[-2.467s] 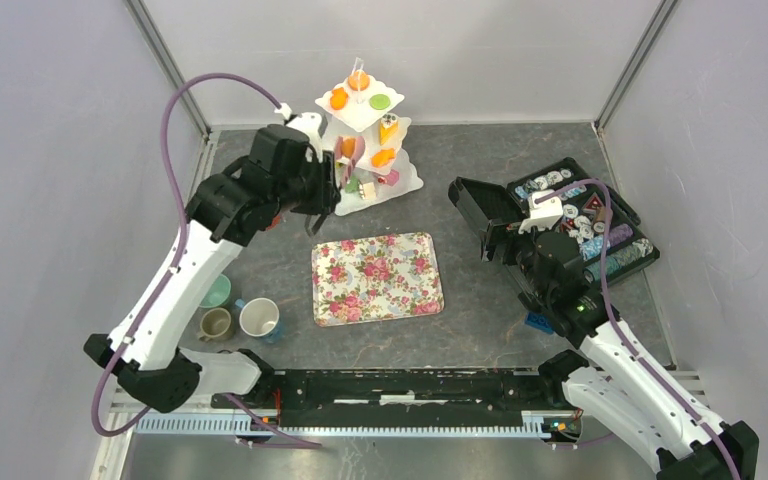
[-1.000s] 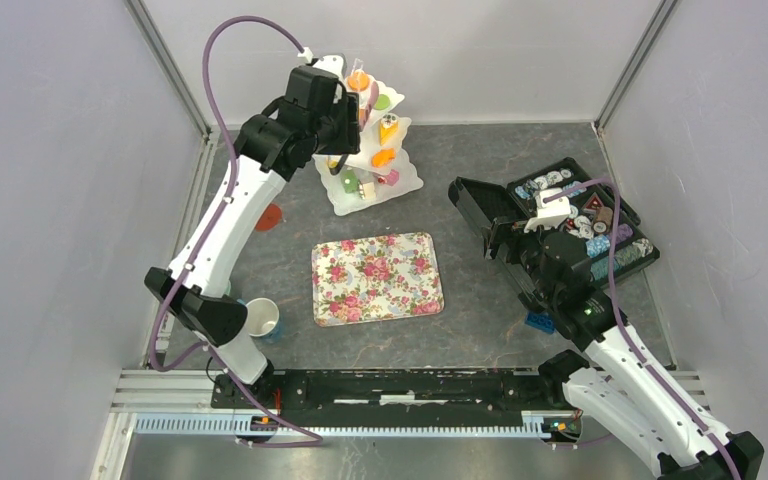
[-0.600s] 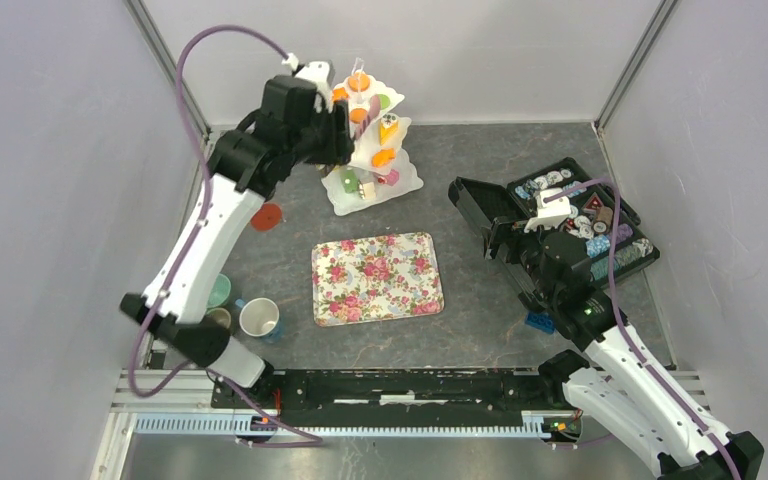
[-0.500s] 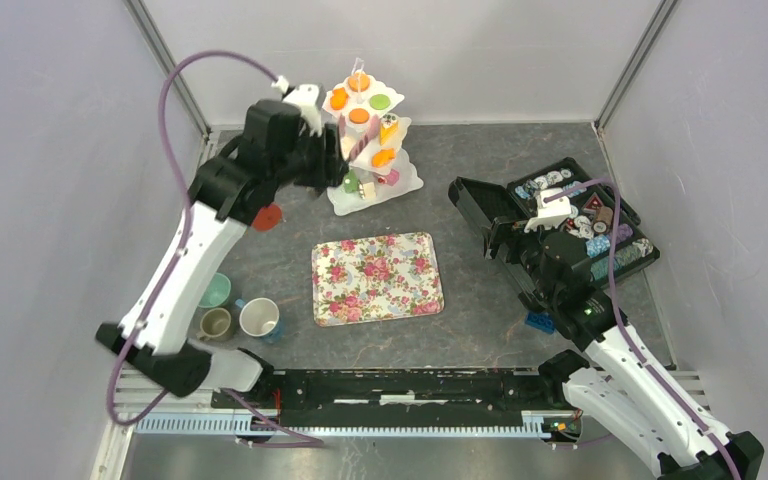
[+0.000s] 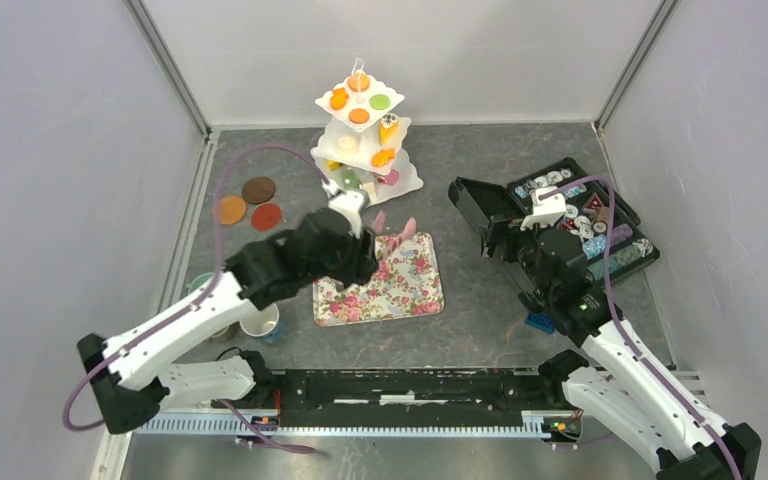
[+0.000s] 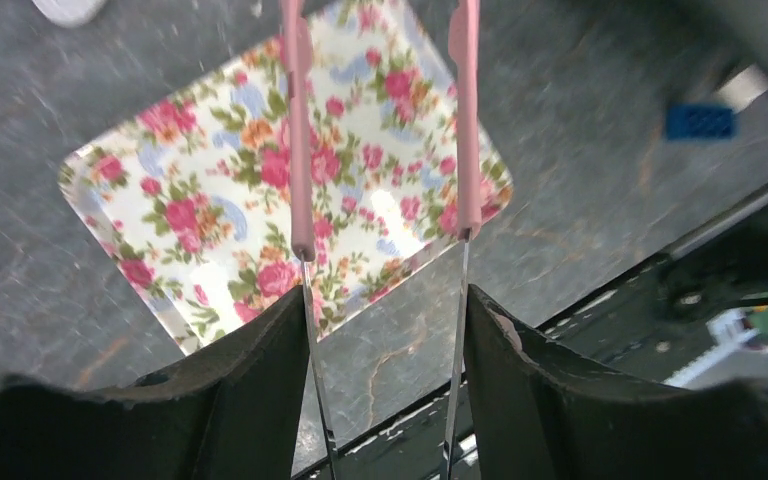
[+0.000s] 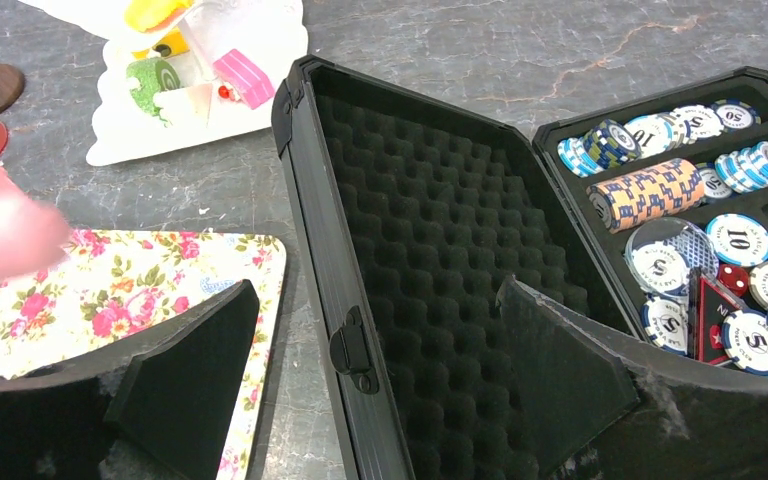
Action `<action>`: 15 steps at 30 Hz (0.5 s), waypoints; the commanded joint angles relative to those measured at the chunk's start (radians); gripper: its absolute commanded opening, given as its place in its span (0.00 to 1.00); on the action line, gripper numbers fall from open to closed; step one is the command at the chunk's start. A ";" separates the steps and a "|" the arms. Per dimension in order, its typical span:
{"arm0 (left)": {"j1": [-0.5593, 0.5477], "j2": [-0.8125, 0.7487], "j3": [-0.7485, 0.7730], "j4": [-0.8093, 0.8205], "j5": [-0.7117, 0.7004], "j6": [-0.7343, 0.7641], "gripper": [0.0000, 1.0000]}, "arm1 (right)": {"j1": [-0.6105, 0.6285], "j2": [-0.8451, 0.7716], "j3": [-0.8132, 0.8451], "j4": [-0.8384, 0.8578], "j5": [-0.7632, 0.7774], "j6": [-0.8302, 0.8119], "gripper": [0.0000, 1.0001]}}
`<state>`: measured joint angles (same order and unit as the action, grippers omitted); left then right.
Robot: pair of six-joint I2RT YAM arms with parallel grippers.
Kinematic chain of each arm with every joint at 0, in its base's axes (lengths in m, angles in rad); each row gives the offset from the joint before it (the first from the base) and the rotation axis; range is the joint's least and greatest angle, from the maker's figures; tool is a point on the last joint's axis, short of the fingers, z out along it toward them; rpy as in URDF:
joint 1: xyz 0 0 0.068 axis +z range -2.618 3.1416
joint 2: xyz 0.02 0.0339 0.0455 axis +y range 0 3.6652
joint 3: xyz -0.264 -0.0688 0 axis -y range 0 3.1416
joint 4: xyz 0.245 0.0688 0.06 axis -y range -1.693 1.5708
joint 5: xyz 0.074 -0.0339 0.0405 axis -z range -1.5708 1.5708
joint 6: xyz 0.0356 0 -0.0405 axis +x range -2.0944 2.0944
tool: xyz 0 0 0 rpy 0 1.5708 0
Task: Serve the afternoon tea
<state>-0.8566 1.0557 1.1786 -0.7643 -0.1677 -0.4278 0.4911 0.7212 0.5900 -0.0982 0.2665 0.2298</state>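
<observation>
A white tiered stand [image 5: 360,130] at the back holds orange, green, yellow and pink cakes. My left gripper [image 5: 365,250] [image 6: 382,300] hovers over the floral tray [image 5: 405,285] [image 6: 210,200], part open around pink-tipped metal tongs [image 5: 392,224] [image 6: 300,150]. The tong arms stand apart; their tips are cut off in the left wrist view. Three saucers lie at the back left: brown [image 5: 258,190], orange [image 5: 230,210], red-orange [image 5: 266,216]. A white cup [image 5: 259,320] and a teal cup [image 5: 198,284] sit near the left arm. My right gripper [image 5: 505,235] [image 7: 375,290] is open above the black case's edge.
The open black case [image 5: 580,220] [image 7: 410,200] full of patterned discs lies at the right. A small blue brick [image 5: 538,322] [image 6: 698,121] sits in front of it. Grey walls close in left, right and back. The black rail runs along the near edge.
My left arm has swung from beside the tiered stand down and forward to over the tray, carrying the tongs. The saucers have come into view. The right arm has not moved.
</observation>
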 commanded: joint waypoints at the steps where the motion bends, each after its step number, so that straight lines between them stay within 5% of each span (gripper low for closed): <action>1: -0.163 0.053 -0.128 0.150 -0.312 -0.191 0.61 | 0.005 -0.009 0.003 0.042 -0.008 0.004 0.98; 5: -0.280 0.155 -0.222 0.266 -0.475 -0.254 0.61 | 0.004 -0.024 0.005 0.027 -0.009 0.006 0.98; 15: -0.326 0.444 -0.271 0.480 -0.521 -0.382 0.63 | 0.004 -0.059 -0.009 0.000 0.000 0.013 0.98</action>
<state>-1.1519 1.4090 0.8806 -0.4286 -0.5819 -0.6987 0.4911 0.6788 0.5896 -0.1036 0.2661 0.2314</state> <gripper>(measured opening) 0.610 0.978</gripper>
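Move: The floral tray, now empty, lies under the pink tongs that the left hand holds: its middle is some 25 cm below this hand, about 4 cm to its right and 2 cm back. The tiered stand rises about 19 cm ahead and 1 cm right. At table height, the mug stands about 20 cm left and 8 cm back, the red disc 19 cm left and 12 cm ahead. From the right hand the tray is about 26 cm left and 8 cm back, 22 cm below. The pink tongs, still held in the left gripper at an unchanged opening, are swung down fast towards the floral tray, some 16 cm lower and about 5 cm to the right, easing off towards the end. The wrist turns by roughly 15 degrees meanwhile, its left side rising and the hand swinging a little counter-clockwise. No touch of tongs on tray can be made out. ##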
